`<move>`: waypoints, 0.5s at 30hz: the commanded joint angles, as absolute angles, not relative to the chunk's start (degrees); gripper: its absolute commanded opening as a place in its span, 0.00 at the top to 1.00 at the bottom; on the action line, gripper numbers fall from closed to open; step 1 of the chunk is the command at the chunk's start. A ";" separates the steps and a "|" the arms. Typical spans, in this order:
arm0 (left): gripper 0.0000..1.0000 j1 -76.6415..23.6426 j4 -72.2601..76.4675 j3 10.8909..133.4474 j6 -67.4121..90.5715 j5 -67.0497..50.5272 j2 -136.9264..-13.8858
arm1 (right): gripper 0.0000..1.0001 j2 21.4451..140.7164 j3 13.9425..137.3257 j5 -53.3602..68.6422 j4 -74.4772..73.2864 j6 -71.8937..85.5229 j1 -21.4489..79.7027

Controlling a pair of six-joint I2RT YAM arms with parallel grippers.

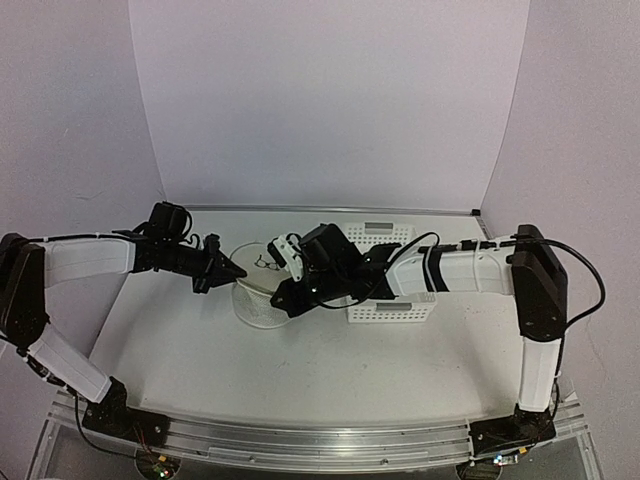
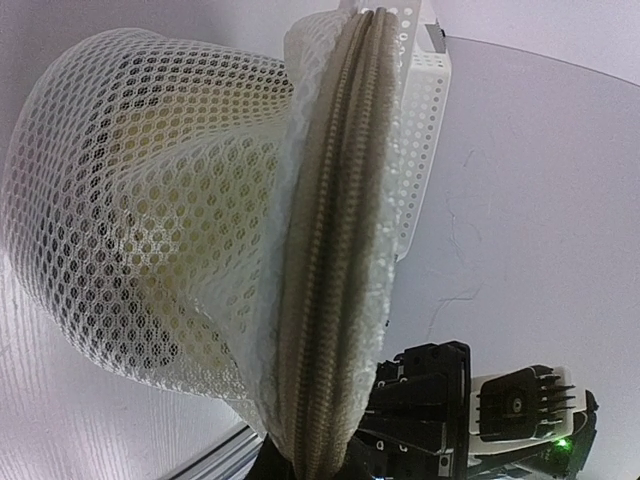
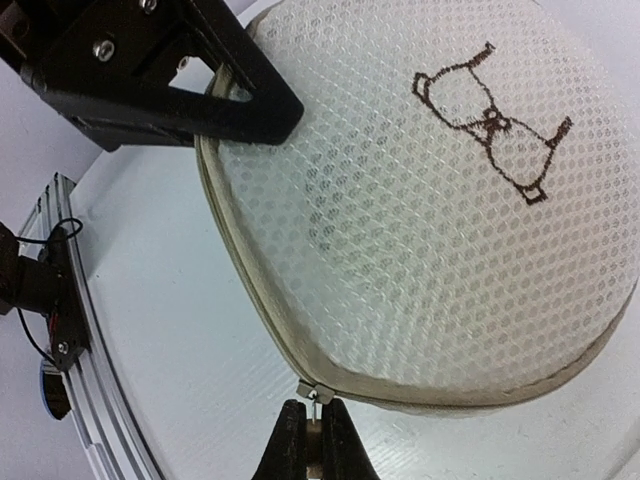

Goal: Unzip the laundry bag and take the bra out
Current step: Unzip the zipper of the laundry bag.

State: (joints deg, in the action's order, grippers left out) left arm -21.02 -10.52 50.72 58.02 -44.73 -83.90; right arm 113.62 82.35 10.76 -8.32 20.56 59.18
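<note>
The laundry bag [image 1: 258, 290], a round white mesh case with a black bra drawing [image 3: 490, 120] on its flat face, stands on the table, held between both arms. My left gripper [image 3: 235, 105] is shut on the bag's rim at the zipper seam [image 2: 335, 250]. My right gripper [image 3: 316, 430] is shut on the small metal zipper pull [image 3: 316, 398] at the bag's near edge. The zipper looks closed along the rim. The bra is hidden inside; only a pale yellow tint [image 2: 170, 210] shows through the mesh.
A white perforated plastic basket [image 1: 400, 312] stands right of the bag, under my right arm [image 1: 460, 270], and shows in the left wrist view [image 2: 425, 130] behind the bag. The aluminium rail [image 1: 300, 440] runs along the near table edge.
</note>
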 commanded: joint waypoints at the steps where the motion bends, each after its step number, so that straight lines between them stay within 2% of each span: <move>1: 1.00 -20.74 -10.38 56.35 52.58 -47.91 -85.22 | 1.00 107.76 78.30 6.59 -8.34 17.10 58.27; 15: 1.00 -20.74 -16.09 62.37 41.81 -52.99 -87.39 | 1.00 104.53 73.56 3.92 -9.49 12.22 53.34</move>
State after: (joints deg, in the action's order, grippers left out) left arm -21.17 -14.39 56.69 47.79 -49.84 -86.94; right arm 107.87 73.69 5.06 -9.19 14.02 53.63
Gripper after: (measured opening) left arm 0.029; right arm 0.047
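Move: The right hand already grips the zipper pull at the near edge of the laundry bag; the lid's right edge, where the zipper curves on, is about 5 cm to its right and 5 cm ahead. The lid's middle is some 6 cm ahead and 3 cm left, and the white basket roughly 8 cm ahead, 23 cm right and 8 cm below. From the left hand, pinching the rim, the zipper pull is about 7 cm right and 4 cm back, slightly lower. Keeping its pinch on the zipper pull, the right hand draws it about 7 cm to the right along the lid's near rim, away from the left hand, soon bearing forward as well (some 4 cm) to follow the curve, while sinking slightly and tilting only a little. The left hand keeps the rim pinched on the other side as a counter-hold, rising about 2 cm, easing a little to the right and turning some 10 degrees clockwise with its fingers shut. ##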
